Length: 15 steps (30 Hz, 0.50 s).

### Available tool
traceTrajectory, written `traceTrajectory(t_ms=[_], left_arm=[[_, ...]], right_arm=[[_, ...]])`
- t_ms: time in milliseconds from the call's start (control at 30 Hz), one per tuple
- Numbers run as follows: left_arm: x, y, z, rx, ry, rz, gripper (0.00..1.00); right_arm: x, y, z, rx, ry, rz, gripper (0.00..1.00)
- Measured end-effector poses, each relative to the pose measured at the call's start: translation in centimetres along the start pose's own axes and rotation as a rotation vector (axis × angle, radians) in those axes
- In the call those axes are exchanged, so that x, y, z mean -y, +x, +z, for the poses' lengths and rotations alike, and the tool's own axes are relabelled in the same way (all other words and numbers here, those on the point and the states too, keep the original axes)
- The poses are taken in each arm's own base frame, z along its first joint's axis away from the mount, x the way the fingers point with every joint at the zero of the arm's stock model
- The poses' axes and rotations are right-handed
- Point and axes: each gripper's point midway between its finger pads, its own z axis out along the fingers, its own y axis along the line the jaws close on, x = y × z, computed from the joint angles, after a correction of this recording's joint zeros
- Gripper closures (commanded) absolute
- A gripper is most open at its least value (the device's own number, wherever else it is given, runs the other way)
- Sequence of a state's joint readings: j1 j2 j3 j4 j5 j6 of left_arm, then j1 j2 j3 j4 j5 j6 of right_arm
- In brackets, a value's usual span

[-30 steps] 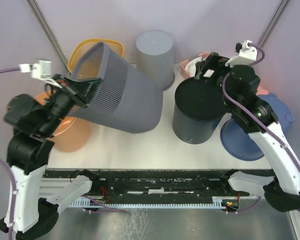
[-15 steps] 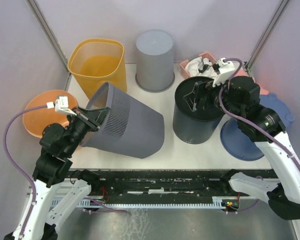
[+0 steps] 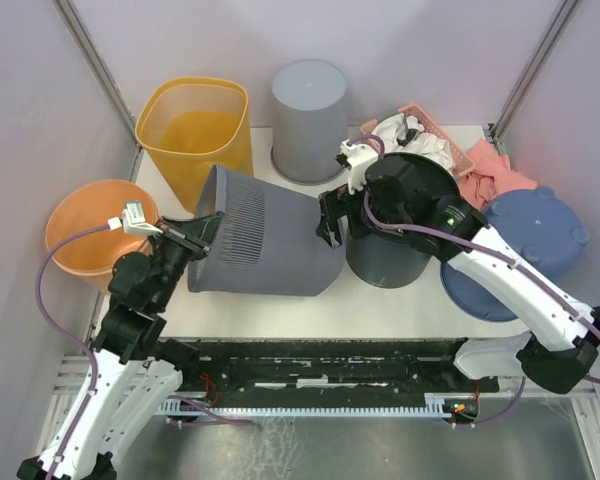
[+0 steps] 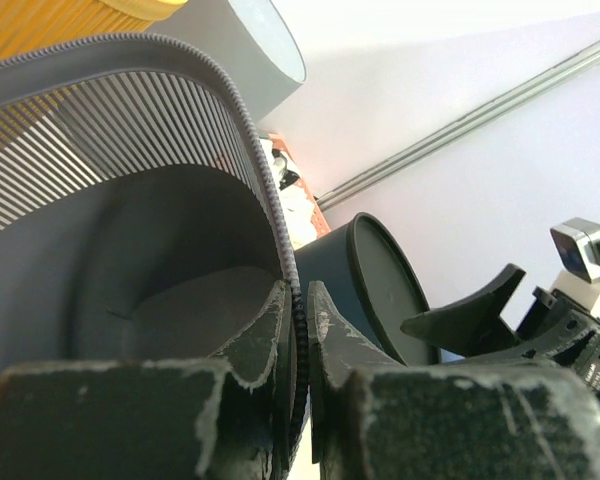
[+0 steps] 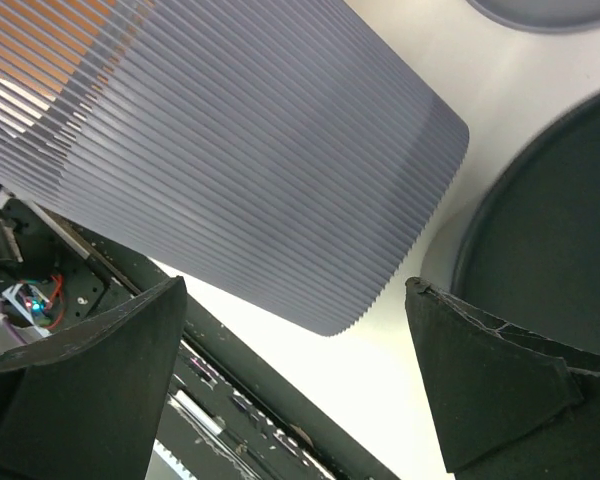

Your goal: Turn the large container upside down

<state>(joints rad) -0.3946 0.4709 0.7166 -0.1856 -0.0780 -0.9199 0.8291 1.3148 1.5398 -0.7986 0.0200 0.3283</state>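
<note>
The large container (image 3: 270, 245) is a grey ribbed bin lying on its side, mouth toward the left. My left gripper (image 3: 202, 232) is shut on its rim; in the left wrist view the beaded rim (image 4: 270, 190) runs down between the closed fingers (image 4: 298, 295). My right gripper (image 3: 330, 215) hovers over the container's base end, open. In the right wrist view its wide-spread fingers (image 5: 295, 290) frame the ribbed wall (image 5: 260, 150) without touching it.
A dark round bin (image 3: 385, 255) stands just right of the container, under the right arm. A yellow bin (image 3: 195, 125) and an upturned grey bin (image 3: 310, 110) stand behind. An orange bowl (image 3: 80, 235) sits left; a blue lid (image 3: 540, 240) and pink cloths (image 3: 495, 180) lie right.
The container has tipped from a raised tilt down onto its side as my left arm dropped toward the near edge. My right arm swung left from the dark bin to the container's base.
</note>
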Motion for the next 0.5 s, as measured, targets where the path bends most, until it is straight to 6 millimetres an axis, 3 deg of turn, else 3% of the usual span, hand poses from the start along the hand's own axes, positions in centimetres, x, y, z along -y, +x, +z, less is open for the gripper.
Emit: traceTrajectory(t_ms=[67, 200, 267, 367, 500], left_arm=[[-0.5, 0.4, 0.2, -0.001, -0.002, -0.004, 0.93], [-2.1, 1.7, 0.5, -0.026, -0.032, -0.003, 0.51], [-3.0, 2.4, 0.5, -0.053, -0.065, 0.01, 0.36], [-4.9, 3.7, 0.4, -0.111, -0.136, 0.043, 0.23], [-6.8, 4.9, 0.2, -0.192, -0.232, 0.109, 0.18]], right_arm=[[0.7, 0.6, -0.6, -0.002, 0.028, 0.001, 0.01], [3.1, 2.1, -3.6, 0.02, 0.131, 0.003, 0.01], [3.6, 2.3, -4.6, 0.031, 0.155, 0.006, 0.01], [4.0, 2.4, -6.3, 0.05, 0.171, 0.009, 0.01], [3.6, 3.3, -6.0, 0.008, 0.143, 0.001, 0.01]])
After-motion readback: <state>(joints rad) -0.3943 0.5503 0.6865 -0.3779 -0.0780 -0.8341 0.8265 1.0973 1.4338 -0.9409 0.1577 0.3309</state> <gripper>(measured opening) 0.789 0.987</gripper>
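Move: The left hand still grips the mouth rim of the large grey container, which lies tilted with its mouth to the left; the container's middle is about 13 cm to this hand's right, 2 cm back and 11 below. From the same hand the yellow bin stands some 16 cm ahead and 4 to the left, the orange bin 25 cm left and 3 back. From the empty right hand the container's middle is roughly 14 cm left, 2 back and 14 below, the dark bin 15 cm right. The left hand sinks about 8 cm almost straight down, lowering the mouth end of the large grey container, and partway down its fingers spread wide and let go of the rim while the wrist tips down some 15 degrees and rolls slightly, its left side rising. Meanwhile the right hand, fingers open and empty, draws away from the container's closed end, about 7 cm to the right and 3 cm back, towards the near left part of the dark bin's rim, staying at nearly the same height. ##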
